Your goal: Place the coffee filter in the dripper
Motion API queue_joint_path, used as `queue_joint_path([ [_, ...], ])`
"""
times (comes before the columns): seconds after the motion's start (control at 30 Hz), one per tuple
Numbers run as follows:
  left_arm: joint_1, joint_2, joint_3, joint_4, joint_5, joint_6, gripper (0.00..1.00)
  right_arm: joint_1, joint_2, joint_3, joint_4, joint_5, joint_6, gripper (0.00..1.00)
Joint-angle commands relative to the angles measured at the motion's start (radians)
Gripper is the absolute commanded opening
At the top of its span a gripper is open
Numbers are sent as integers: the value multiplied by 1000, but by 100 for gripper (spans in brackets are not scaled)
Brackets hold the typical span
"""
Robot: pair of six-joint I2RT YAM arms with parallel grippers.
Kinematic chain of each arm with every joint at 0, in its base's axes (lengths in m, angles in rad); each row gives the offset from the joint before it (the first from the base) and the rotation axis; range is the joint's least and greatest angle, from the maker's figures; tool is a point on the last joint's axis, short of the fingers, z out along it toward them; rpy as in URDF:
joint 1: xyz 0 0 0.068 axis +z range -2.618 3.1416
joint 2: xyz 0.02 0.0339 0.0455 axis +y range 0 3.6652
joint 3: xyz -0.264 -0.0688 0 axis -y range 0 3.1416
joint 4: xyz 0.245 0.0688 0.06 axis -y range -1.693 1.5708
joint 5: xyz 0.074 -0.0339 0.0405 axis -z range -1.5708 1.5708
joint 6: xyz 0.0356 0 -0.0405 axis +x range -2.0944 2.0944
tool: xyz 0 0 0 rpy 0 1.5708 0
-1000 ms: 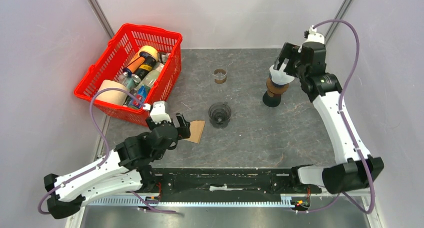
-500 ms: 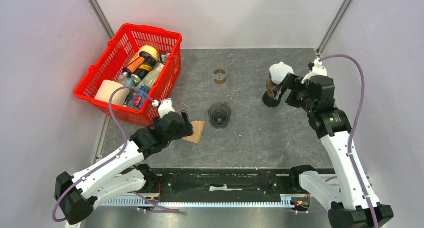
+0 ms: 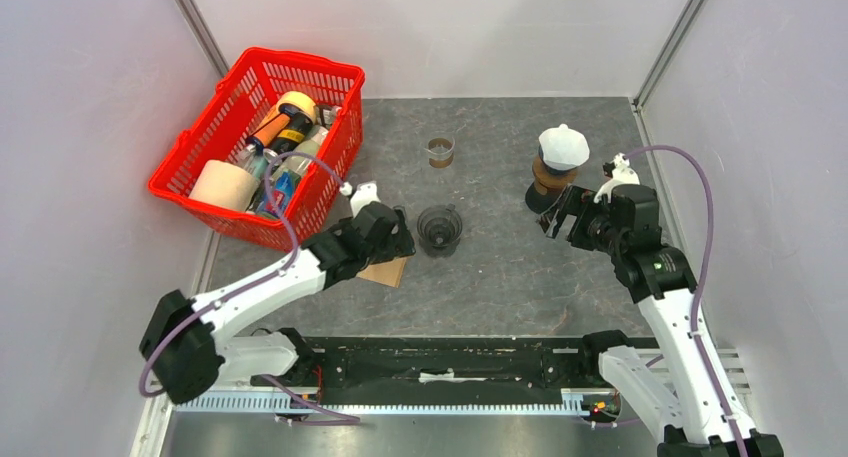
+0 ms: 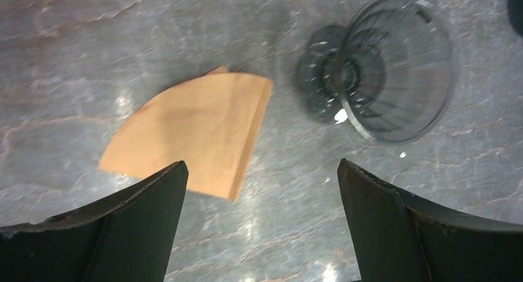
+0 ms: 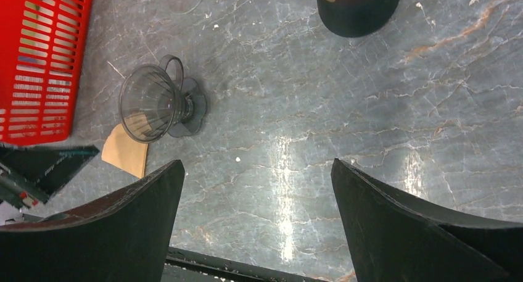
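Note:
A flat brown paper coffee filter (image 4: 191,134) lies on the grey table just left of the dark see-through dripper (image 4: 388,72), which stands upright and empty. In the top view the filter (image 3: 388,273) is partly under my left gripper (image 3: 397,239), next to the dripper (image 3: 439,229). My left gripper (image 4: 262,165) is open and empty, hovering above the filter's right edge. My right gripper (image 3: 562,213) is open and empty, to the right of the dripper. In the right wrist view (image 5: 256,161) it is high above bare table, with the dripper (image 5: 154,103) and filter (image 5: 126,151) at its left.
A red basket (image 3: 300,59) full of bottles and rolls stands at the back left, close to my left arm. A brown-and-black jar with a white cap (image 3: 560,162) stands just behind my right gripper. A small glass cup (image 3: 440,152) sits behind the dripper.
My left arm has reached forward and right, so its gripper is now over the filter beside the dripper. My right gripper has pulled back from the white-capped jar toward the near side.

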Motion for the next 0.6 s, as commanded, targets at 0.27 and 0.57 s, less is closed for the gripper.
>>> queue_joint_path([
  [0.27,12,399,297,133,-13,9,78,-3,-125,-65,-4,64,20,97],
  [0.57,11,528,380,118,50,38,27,-3,-118,-70,-4,63,22,97],
])
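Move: The clear glass dripper stands about 6 cm ahead and 9 cm to the right of the open left hand, its middle some 6 cm lower. The brown paper filter lies nearly under that hand, about 1 cm ahead and 3 cm left; the small brown-banded cup is roughly 16 cm beyond the dripper. From the right hand, the glass dripper is some 24 cm left, 4 cm ahead and 17 cm down. The left hand sweeps 10 cm forward-right to the glass dripper, then sinks 4 cm, fingers closing astride its rim. ##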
